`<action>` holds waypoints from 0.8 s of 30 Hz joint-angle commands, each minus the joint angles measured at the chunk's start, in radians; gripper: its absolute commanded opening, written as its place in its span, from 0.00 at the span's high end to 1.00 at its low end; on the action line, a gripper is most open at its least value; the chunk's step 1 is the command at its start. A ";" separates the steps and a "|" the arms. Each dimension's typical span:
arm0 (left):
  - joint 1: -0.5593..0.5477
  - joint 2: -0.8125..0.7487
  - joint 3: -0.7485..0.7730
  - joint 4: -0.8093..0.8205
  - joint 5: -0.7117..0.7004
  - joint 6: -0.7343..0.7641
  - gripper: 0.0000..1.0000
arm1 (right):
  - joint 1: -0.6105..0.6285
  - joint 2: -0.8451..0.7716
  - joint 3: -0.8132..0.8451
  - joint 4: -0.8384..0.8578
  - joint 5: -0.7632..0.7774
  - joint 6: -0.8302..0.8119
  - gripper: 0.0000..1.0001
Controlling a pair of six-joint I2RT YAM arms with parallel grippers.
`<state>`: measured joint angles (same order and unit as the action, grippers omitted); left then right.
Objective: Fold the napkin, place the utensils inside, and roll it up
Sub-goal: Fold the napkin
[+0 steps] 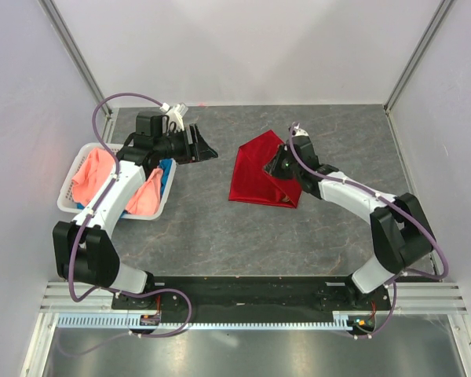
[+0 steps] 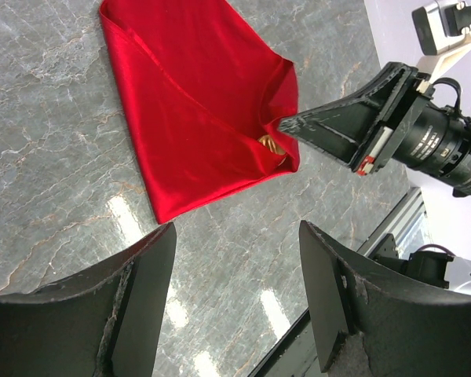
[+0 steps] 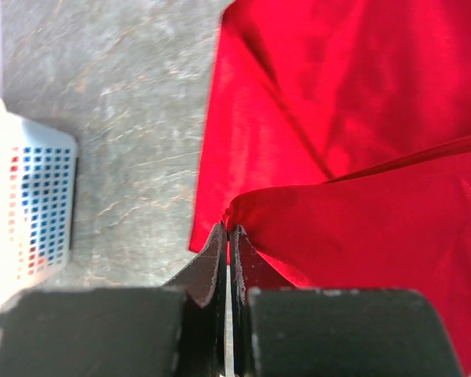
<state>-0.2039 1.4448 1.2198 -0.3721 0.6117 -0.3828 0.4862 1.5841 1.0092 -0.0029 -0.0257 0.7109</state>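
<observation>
The deep red napkin [image 1: 255,177] lies partly folded on the grey table, right of centre. My right gripper [image 1: 281,163] is shut on a corner of it, pinching the cloth [image 3: 337,118] between its tips [image 3: 228,229] and holding that flap up off the layer beneath. In the left wrist view the napkin [image 2: 188,102] shows the lifted flap, and a small copper-brown bit of the spoon [image 2: 268,144] peeks out under it; the remainder of the spoon is hidden. My left gripper [image 1: 208,149] hangs open [image 2: 235,229] left of the napkin, over bare table, holding nothing.
A white perforated basket [image 1: 71,206] stands at the left edge, holding salmon-pink cloths [image 1: 93,177] and a blue cloth [image 1: 166,174]; it also shows in the right wrist view [image 3: 39,196]. Grey walls enclose the table. The black rail of the arm bases runs along the near edge.
</observation>
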 commanded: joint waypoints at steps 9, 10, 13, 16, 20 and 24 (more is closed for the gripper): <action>0.006 -0.021 -0.003 0.021 0.019 0.010 0.28 | 0.043 -0.009 0.068 0.006 0.041 -0.014 1.00; 0.006 -0.020 -0.005 0.021 0.020 0.009 0.28 | 0.043 -0.030 0.068 0.004 0.055 -0.019 1.00; 0.006 -0.020 -0.005 0.019 0.020 0.007 0.28 | 0.041 -0.071 0.068 -0.037 0.076 -0.028 1.00; 0.006 -0.021 -0.005 0.021 0.023 0.009 0.28 | 0.043 -0.108 0.071 -0.058 0.110 -0.033 1.00; 0.006 -0.024 -0.005 0.019 0.023 0.009 0.29 | 0.043 -0.133 0.077 -0.091 0.136 -0.044 1.00; 0.006 -0.026 -0.003 0.021 0.026 0.007 0.29 | 0.043 -0.141 0.077 -0.100 0.133 -0.047 1.00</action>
<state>-0.2039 1.4448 1.2175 -0.3717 0.6121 -0.3828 0.5274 1.4651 1.0504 -0.0856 0.0807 0.6823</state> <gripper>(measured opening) 0.712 0.010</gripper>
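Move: The right hand already pinches the napkin's loose corner, some 11 cm above the middle of the folded napkin; the napkin's left edge, over which the corner is being folded, has its middle about 9 cm to the left and 5 cm ahead. The spoon's bowl shows some 6 cm to the right and 5 cm back. From the idle left hand that left edge is roughly 6 cm ahead, 6 cm right and 20 cm below. Drifting 2 cm left and returning, the right hand lifts the still-pinched napkin corner about 5 cm higher. ##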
